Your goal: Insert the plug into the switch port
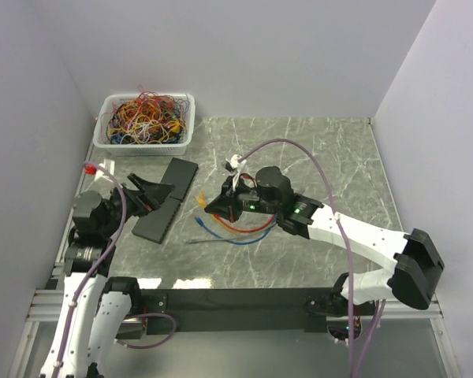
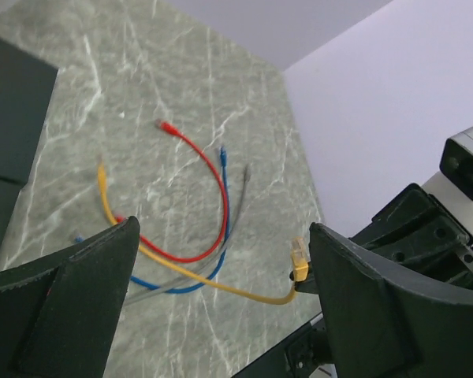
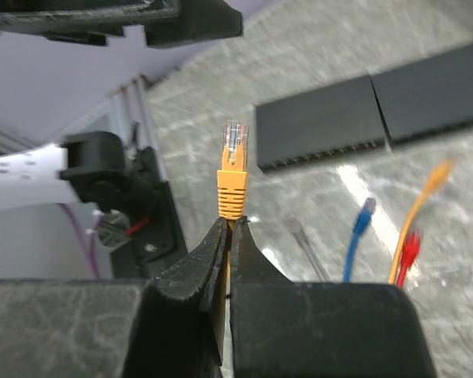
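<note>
My right gripper (image 3: 230, 224) is shut on a yellow cable just below its plug (image 3: 233, 169), which sticks up from the fingertips. In the left wrist view the same plug (image 2: 299, 258) hangs above the table beside my right-hand finger. Two flat black switches (image 1: 179, 175) (image 1: 159, 220) lie end to end at the left; the right wrist view shows a row of ports along the edge of one switch (image 3: 323, 130). My left gripper (image 1: 148, 194) hovers open over the switches, nothing between its fingers (image 2: 71, 291). The right gripper (image 1: 213, 209) sits just right of them.
Loose red (image 2: 209, 173), blue (image 2: 225, 197) and grey (image 2: 240, 197) cables lie on the marble table right of the switches, their plugs (image 3: 365, 213) nearby. A white basket (image 1: 146, 118) of tangled cables stands at the back left. Walls close in on both sides.
</note>
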{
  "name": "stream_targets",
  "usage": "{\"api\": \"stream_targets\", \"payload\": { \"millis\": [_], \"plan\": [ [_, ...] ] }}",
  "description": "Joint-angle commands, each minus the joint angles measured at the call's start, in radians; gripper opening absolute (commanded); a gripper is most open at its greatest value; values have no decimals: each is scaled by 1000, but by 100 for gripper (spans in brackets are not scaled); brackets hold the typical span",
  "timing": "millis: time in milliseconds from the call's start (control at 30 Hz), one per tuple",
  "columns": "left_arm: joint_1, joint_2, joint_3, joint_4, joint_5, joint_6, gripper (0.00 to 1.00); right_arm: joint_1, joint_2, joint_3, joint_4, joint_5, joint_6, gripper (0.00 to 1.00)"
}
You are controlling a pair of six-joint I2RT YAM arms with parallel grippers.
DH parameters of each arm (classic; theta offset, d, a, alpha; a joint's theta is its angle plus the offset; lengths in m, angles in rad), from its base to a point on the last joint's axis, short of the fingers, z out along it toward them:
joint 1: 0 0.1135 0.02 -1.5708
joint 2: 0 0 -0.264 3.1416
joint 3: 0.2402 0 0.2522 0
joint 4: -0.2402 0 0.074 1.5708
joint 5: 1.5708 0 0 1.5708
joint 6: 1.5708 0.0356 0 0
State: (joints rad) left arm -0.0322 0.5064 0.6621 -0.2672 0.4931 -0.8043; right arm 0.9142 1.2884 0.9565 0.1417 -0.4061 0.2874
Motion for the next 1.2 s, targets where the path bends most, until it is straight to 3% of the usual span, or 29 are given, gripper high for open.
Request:
{"api": "stream_targets", "payload": {
  "millis": [0,167,500,633,833,1167],
  "plan": [
    [-3,44,-27,20,17,22,95,8,34,25,-13,50,-19,0],
    [-32,31,-128,192,56,-68,93,18,71,47,6,55,-25,0],
    [-150,57,-136,224,-42,-96,83,38,134,102,13,33,-11,0],
    [-248,80,-127,217,-137,-98,78,46,135,100,18,33,-8,0],
    [-346,133,-110,227,-234,-107,63,55,135,96,24,32,-2,0],
    [-390,110,-93,191,-355,-113,57,61,129,76,24,47,-10,0]
  ]
}}
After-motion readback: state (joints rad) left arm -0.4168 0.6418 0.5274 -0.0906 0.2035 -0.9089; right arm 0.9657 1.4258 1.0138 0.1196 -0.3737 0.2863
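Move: The yellow plug, already pinched in the right fingers and pointing left, lies about 9 cm to the right of the open left hand, level fore-and-aft and some 3 cm lower. Below on the table, the blue plug is about 7 cm right and 17 cm down, the near switch 7 cm left, 1 cm ahead and 16 cm down. From the right hand, the left gripper is about 12 cm left, 1 cm ahead and 2 cm above. The shut right fingers keep their pinch behind the yellow plug, lowering it about 3.5 cm and bringing it some 2.5 cm left, then holding it there. The left hand drops about 5 cm, then slides some 6 cm right towards the plug with a slight downward tip, its fingers narrowing from nearly wide to just over half open around the plug; whether they touch can't be seen. ##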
